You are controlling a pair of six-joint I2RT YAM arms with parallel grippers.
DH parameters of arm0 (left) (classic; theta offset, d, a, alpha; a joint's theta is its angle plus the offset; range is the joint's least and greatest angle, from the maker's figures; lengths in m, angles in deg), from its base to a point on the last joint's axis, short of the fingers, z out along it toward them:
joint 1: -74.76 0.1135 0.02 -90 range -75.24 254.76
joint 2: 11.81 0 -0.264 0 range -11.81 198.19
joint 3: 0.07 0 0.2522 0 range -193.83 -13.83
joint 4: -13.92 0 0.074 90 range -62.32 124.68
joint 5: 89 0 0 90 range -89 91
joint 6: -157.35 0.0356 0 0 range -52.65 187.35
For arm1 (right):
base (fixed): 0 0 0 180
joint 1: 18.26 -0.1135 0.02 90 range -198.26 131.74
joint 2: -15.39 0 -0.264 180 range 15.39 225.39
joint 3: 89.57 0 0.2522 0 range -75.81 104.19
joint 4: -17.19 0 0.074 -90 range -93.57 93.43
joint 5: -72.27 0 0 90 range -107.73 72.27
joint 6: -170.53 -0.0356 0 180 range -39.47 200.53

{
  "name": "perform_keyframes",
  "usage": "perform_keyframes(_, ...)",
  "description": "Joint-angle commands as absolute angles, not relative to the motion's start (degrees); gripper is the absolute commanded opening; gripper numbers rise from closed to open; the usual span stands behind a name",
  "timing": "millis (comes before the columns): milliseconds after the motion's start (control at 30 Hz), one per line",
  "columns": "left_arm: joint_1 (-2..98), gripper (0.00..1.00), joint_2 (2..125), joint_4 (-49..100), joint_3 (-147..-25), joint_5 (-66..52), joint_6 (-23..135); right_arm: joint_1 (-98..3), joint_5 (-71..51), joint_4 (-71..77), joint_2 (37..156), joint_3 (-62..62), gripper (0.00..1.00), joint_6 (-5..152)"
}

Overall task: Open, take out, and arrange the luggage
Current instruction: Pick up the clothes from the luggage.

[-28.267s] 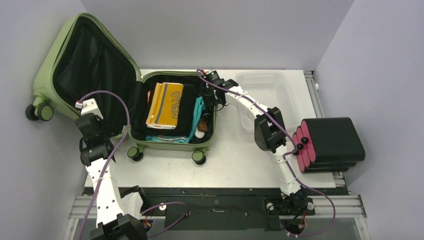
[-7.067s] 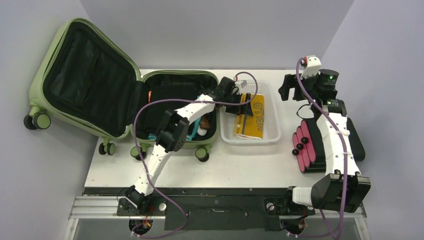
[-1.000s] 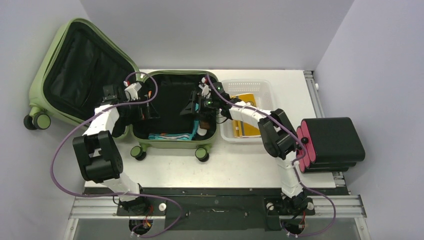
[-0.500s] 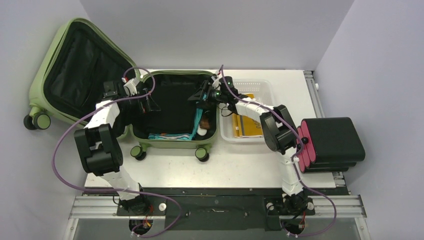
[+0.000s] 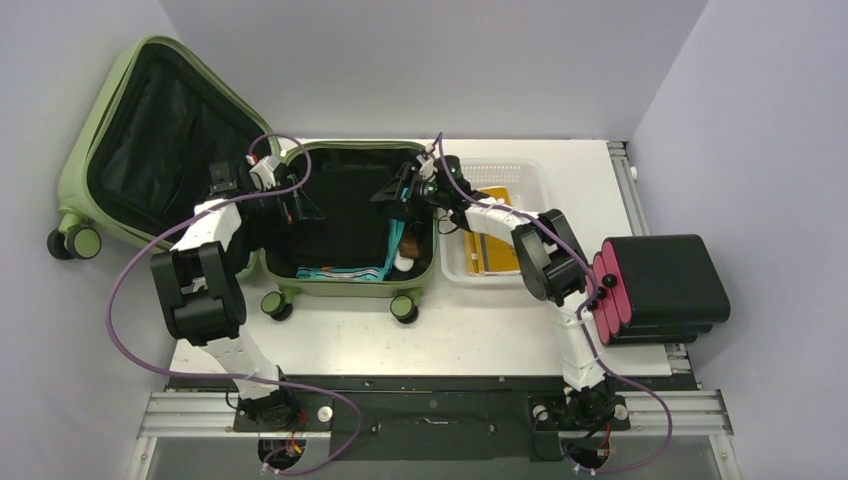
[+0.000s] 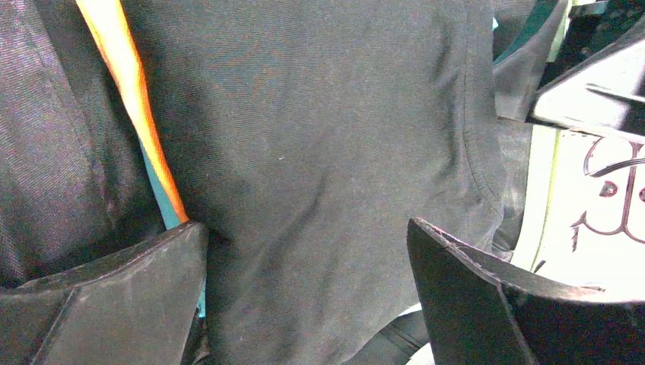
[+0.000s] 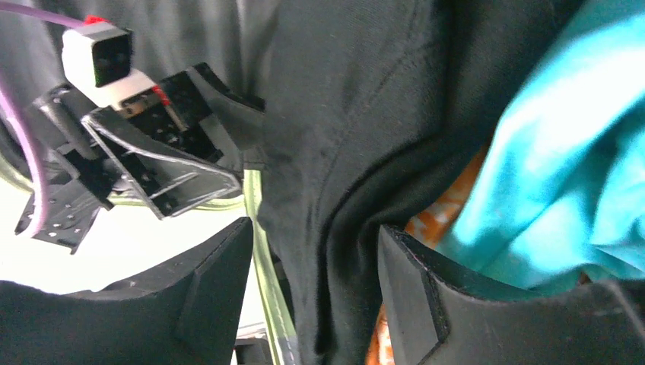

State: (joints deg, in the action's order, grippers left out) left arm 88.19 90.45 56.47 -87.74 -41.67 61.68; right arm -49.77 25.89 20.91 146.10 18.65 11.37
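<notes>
The olive-green luggage (image 5: pixel 75 150) lies open, its lid leaning off the table's left edge and its base (image 5: pixel 345 291) on the table. A black garment (image 5: pixel 350 215) covers the base's contents. My left gripper (image 5: pixel 300 207) hovers over the garment's left side. In the left wrist view it (image 6: pixel 308 224) is open wide, with the dark cloth (image 6: pixel 319 152) below and an orange strip (image 6: pixel 129 99) beside it. My right gripper (image 5: pixel 392 190) is at the garment's right edge. In the right wrist view it (image 7: pixel 316 224) pinches a fold of the black garment (image 7: pixel 342 114), next to teal cloth (image 7: pixel 563 152).
A white mesh basket (image 5: pixel 540 172) right of the luggage holds a folded yellow-orange cloth (image 5: pixel 490 245). A black case with a pink side (image 5: pixel 665 285) sits at the table's right edge. Teal cloth (image 5: pixel 345 272) shows at the base's near side. Grey walls enclose the table.
The right jaws have narrowed onto the garment's right edge and drawn slightly toward the back. The left gripper has crept a little to the right over the garment and stayed open.
</notes>
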Motion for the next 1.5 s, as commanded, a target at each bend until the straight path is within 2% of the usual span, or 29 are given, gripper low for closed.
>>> perform_keyframes(0, 89.71, 0.96, 93.15, 50.36, -88.72, -37.04, 64.54, -50.91, 25.76, 13.38, 146.04, 22.38, 0.56, 18.36)
perform_keyframes(233, 89.7, 0.96, 93.37, 50.02, -89.47, -37.89, 64.17, -51.16, 26.27, 12.7, 146.19, 22.05, 0.53, 17.81)
perform_keyframes(400, 89.74, 0.96, 93.7, 49.94, -89.24, -37.82, 64.18, -51.26, 28.58, 28.19, 146.02, 20.11, 0.39, 6.2)
perform_keyframes(533, 89.7, 0.96, 93.6, 49.79, -89.11, -37.55, 64.14, -51.58, 29.72, 34.56, 146.62, 20.95, 0.27, 0.89)
perform_keyframes(633, 89.7, 0.96, 93.62, 49.5, -89.2, -37.35, 63.91, -52.43, 30.06, 33.12, 147.56, 23.49, 0.2, 1.93)
perform_keyframes(867, 89.79, 0.99, 93.51, 49.0, -89.42, -36.33, 63.4, -53.11, 27.81, 18.72, 148.41, 27.69, 0.16, 12.28)
perform_keyframes(933, 89.81, 0.92, 93.49, 48.81, -89.46, -36.47, 63.35, -53.01, 27.42, 15.45, 148.31, 28.52, 0.16, 15.27)
perform_keyframes(1033, 89.9, 0.75, 93.62, 48.62, -89.71, -37.06, 63.12, -52.79, 27.25, 11.93, 148.06, 29.14, 0.16, 18.2)
perform_keyframes(1233, 90.07, 0.49, 93.64, 47.93, -90.24, -37.42, 62.76, -51.95, 26.81, 8.41, 146.42, 27.44, 0.16, 22.14)
perform_keyframes(1300, 90.22, 0.35, 93.7, 47.49, -90.28, -37.61, 62.44, -51.73, 26.8, 7.01, 146.29, 27.05, 0.16, 23.4)
perform_keyframes(1333, 90.31, 0.22, 93.74, 47.29, -90.33, -37.55, 62.34, -51.63, 26.54, 6.49, 146.27, 26.92, 0.16, 24.24)
perform_keyframes(1400, 90.37, 0.08, 93.73, 47.25, -90.64, -37.36, 62.04, -51.58, 26.23, 5.7, 146.35, 26.93, 0.16, 24.69)
perform_keyframes(1467, 90.47, 0.0, 93.19, 47.23, -90.99, -37.01, 61.95, -51.62, 25.85, 4.5, 146.72, 27.79, 0.18, 25.25)
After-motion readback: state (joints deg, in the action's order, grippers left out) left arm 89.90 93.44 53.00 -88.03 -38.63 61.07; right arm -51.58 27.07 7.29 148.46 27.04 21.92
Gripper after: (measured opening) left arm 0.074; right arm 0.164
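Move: The black clothes fill the open luggage between the two hands. Their middle lies about 8 cm to the left hand's right, roughly level ahead and 3 cm lower; an orange strip on their left edge is 5 cm ahead and 3 cm left of that hand. From the right hand, their middle is 8 cm left, 3 cm back and 4 cm lower. The turquoise garment's near strand lies 9 cm back and 3 cm right of the right hand, the brown item beside it 9 cm back and 6 cm right. The black clothes are pinched at both side edges. The right hand, already straddling its edge, dips 2 cm, closes while swinging up over 5 cm and a little left, then sinks about 4 cm with its hold, fingertips tipping up and then down. The left hand waits wide open, then shuts on the cloth beside the orange strip, moving left, down and slightly forward, about 3 cm. ##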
